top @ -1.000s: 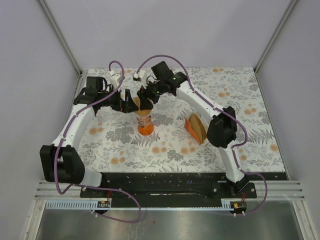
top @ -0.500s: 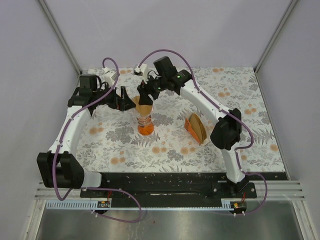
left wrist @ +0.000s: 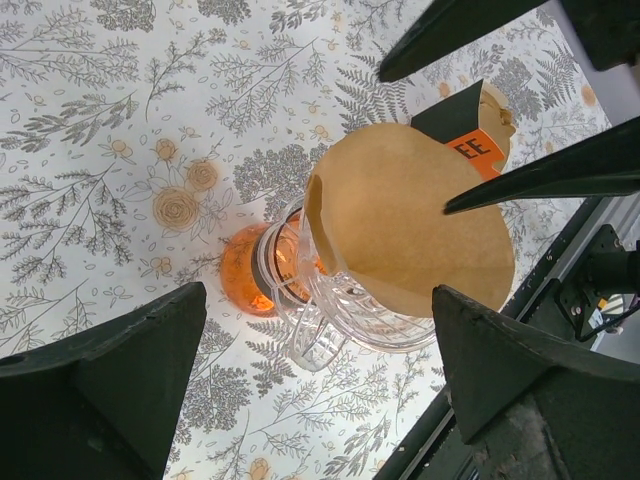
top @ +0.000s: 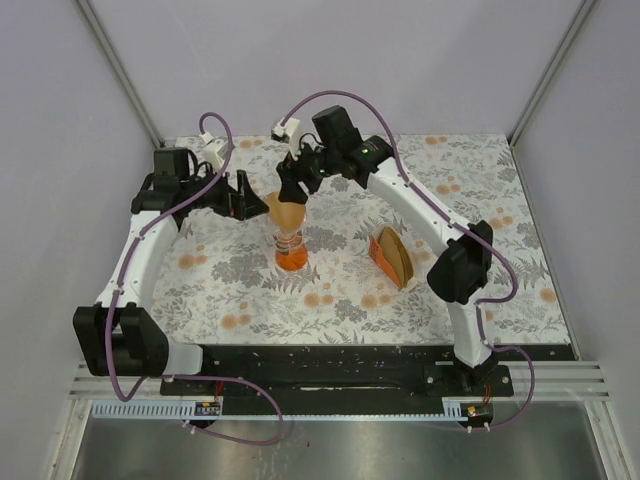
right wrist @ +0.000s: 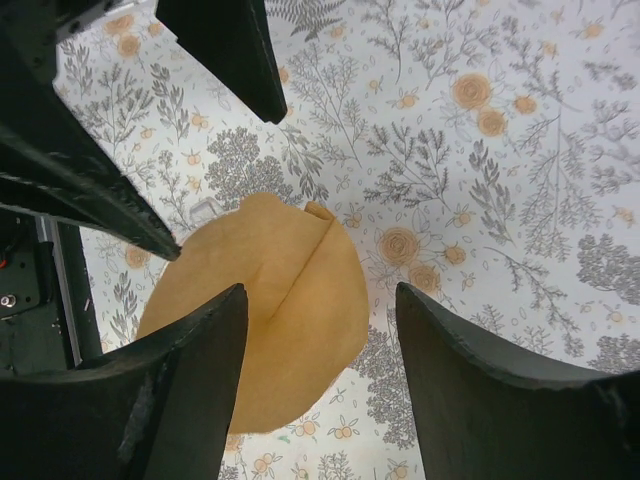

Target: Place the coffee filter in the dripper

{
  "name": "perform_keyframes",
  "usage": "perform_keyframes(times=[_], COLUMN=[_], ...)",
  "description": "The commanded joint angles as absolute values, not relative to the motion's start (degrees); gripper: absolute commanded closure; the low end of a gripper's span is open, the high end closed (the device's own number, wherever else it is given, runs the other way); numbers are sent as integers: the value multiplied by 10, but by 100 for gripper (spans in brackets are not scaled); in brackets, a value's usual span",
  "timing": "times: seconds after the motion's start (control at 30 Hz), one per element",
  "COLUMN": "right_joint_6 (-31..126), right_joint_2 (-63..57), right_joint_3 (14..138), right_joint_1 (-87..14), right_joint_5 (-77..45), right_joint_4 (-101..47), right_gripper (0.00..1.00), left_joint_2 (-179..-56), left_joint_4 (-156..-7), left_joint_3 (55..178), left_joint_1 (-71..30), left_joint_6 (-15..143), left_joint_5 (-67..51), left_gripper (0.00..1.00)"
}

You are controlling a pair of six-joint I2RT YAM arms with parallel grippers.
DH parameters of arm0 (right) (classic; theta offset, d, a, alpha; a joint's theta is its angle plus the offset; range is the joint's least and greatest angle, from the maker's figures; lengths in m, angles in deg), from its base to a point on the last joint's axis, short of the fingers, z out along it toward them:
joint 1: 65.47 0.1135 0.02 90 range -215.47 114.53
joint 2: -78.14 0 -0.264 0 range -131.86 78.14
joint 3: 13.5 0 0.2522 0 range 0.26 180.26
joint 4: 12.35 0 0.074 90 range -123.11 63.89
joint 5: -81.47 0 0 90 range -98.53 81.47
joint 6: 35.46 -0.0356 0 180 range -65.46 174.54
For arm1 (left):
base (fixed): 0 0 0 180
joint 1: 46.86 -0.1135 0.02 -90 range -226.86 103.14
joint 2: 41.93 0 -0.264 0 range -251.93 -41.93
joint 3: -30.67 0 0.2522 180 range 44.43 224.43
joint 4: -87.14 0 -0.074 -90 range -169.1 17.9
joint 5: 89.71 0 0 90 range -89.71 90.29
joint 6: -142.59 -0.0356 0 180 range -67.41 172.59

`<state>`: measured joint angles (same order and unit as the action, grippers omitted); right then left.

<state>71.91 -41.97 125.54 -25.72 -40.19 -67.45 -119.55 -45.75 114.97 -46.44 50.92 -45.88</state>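
The coffee filter [top: 285, 211], a light-brown paper cone, sits in the funnel top of the dripper [top: 290, 243], standing well above the rim. From the left wrist the filter [left wrist: 410, 215] fills the clear funnel [left wrist: 335, 310] above the orange base [left wrist: 243, 272]. My left gripper [top: 246, 196] hangs open just left of the dripper, touching nothing. My right gripper [top: 293, 187] is open just behind and above the filter [right wrist: 265, 320], its fingers apart from the paper. Left jaws [left wrist: 320, 400] and right jaws [right wrist: 320, 385] stand wide with nothing between them.
The orange wedge-shaped holder [top: 393, 257] with its stack of brown papers stands right of the dripper, also visible from the left wrist as the holder [left wrist: 478, 135]. The floral cloth [top: 470, 280] covers the table; a black base rail [top: 330, 365] runs along the near edge.
Both grippers have drawn back from the dripper: the left one a little upward, the right one up and toward the back. The filter stays in the funnel.
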Motion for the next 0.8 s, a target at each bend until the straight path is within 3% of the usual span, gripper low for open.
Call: perform_keyframes(times=[0.0, 0.27, 0.53, 0.77], right_joint_6=[710, 859, 932, 937], right_joint_2=[-341, -268, -299, -361], right_joint_3=[1256, 1140, 1139, 1186], right_joint_1=[-259, -251, -204, -190], right_joint_5=[-399, -579, -448, -430], right_joint_4=[-643, -685, -758, -796], right_gripper=[33, 36, 35, 36], left_joint_2=[-1179, -1187, -1191, -1187], left_joint_4=[-468, -436, -437, -461], left_joint_3=[1193, 1212, 1205, 1172], left_joint_1=[-480, -484, -483, -482], left_joint_6=[501, 485, 507, 523], left_joint_5=[-479, -481, -495, -490], left_gripper=[1, 1, 1, 1])
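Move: The brown coffee filter already sits in the clear dripper, roughly 7 cm below the right hand, 2 cm back and 2 cm to its left. The dripper is right under the filter, the orange-bottomed carafe beneath that, some 19 cm below the hand. The filter box stands about 23 cm to the right and 7 cm back, 20 cm lower. From the left hand the filter lies about 9 cm to the right, 1 cm ahead and 5 cm below. Rising about 5 cm first, the right hand swings back over the filter, some 9 cm towards the base, then sinks about 7 cm on the near side of the dripper, turning about 20 degrees counter-clockwise, its fingers still part open. The left hand, still wide open, lifts about 2 cm beside the dripper. ##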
